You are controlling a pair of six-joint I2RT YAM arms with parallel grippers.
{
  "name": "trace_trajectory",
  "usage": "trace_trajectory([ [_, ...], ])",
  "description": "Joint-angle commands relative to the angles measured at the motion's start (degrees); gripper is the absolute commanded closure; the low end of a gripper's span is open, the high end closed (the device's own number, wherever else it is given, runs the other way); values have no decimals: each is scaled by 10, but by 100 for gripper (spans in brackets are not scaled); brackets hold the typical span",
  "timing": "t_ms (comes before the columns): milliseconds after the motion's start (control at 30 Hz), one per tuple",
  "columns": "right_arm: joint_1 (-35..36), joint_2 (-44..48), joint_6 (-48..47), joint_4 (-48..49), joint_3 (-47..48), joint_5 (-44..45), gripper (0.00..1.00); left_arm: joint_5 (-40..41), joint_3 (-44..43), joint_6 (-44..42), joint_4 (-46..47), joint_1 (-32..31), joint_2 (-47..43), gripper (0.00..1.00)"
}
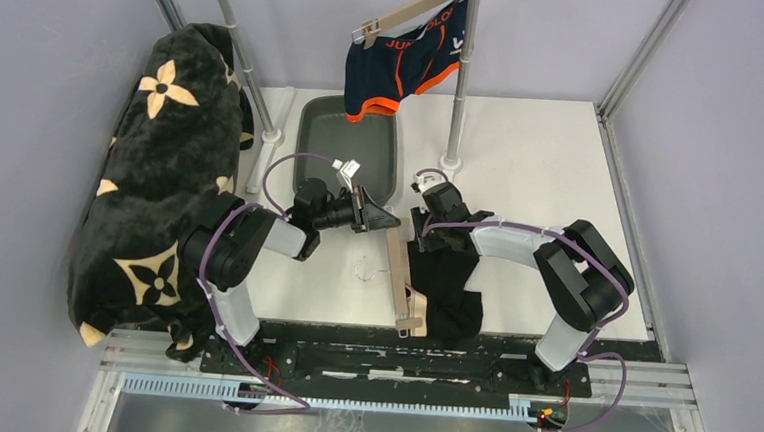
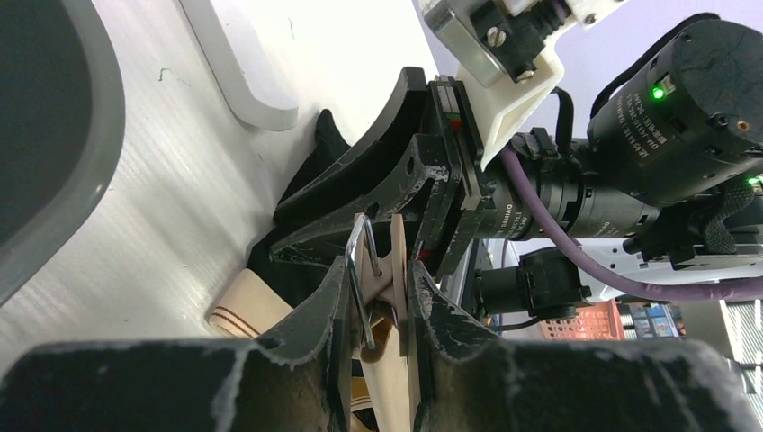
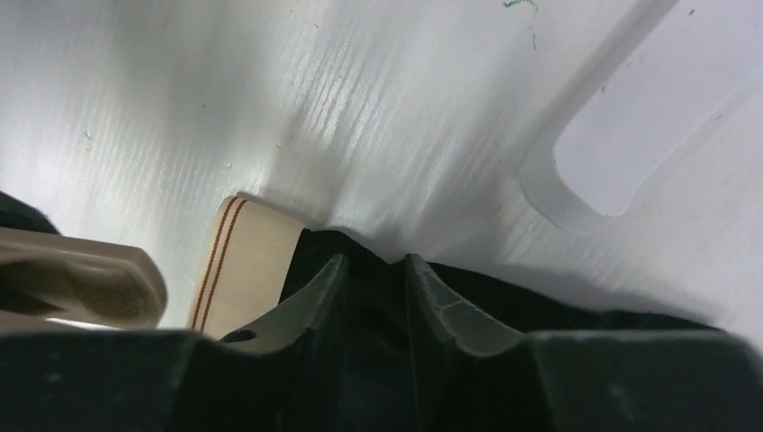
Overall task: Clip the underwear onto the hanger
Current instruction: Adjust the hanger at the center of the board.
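A wooden hanger (image 1: 398,272) lies on the white table between my arms. Black underwear (image 1: 449,280) with a tan waistband (image 3: 247,261) lies along its right side. My left gripper (image 2: 382,270) is shut on the hanger's wooden clip (image 2: 393,261), squeezing it together with its wire spring. My right gripper (image 3: 373,270) is low over the top edge of the underwear (image 3: 540,301), closing on a raised fold of the black cloth between its fingers. From above, the left gripper (image 1: 383,219) and the right gripper (image 1: 419,233) meet at the hanger's far end.
A grey tub (image 1: 347,144) stands just behind the grippers. Navy underwear with orange trim (image 1: 408,57) hangs on another hanger from a rack pole (image 1: 461,81). A black blanket with tan flowers (image 1: 161,162) drapes over the left side.
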State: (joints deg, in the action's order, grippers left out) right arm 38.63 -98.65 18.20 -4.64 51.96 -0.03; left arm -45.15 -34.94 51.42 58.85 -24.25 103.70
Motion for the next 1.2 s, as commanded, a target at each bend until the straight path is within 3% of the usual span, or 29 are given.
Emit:
trace_trajectory([
  [0, 7, -25, 2, -24, 2, -3, 73, 5, 5, 27, 36, 13, -31, 97],
  [100, 7, -10, 6, -29, 3, 27, 94, 2, 6, 27, 37, 17, -35, 97],
  [167, 5, 11, 13, -36, 7, 66, 99, -3, 7, 25, 39, 17, -38, 97],
  [600, -37, 147, 23, -18, 34, 116, 100, -61, 20, 57, 149, 16, -44, 97],
  [1167, -77, 236, -48, 92, 9, 49, 100, -78, 6, 61, 165, 3, -15, 97],
])
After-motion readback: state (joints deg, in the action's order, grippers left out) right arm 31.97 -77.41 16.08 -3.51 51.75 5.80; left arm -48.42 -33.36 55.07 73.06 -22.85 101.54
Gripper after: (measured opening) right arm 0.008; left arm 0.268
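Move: Right under the right hand's part-open fingers, pointing down, is the far edge of the black underwear; its middle lies roughly 9 cm back and 6 cm to the right, about 1 cm below. The hanger, its far clip held by the left hand, has its middle about 10 cm back, 3 cm left and 4 cm higher. The rack foot is some 8 cm ahead, 4 cm right. From the left hand, the underwear's middle is about 9 cm back, 12 cm right and 10 cm below. Closing on the cloth, the right fingers pinch the underwear's far edge beside the light waistband, then lift it some 14 cm while carrying it about 5 cm forward and 5 cm right, away from the hanger; the fingertips swing up roughly 20 degrees. The left hand keeps its grip on the hanger's far clip and rises about 5 cm, tilting slightly. ##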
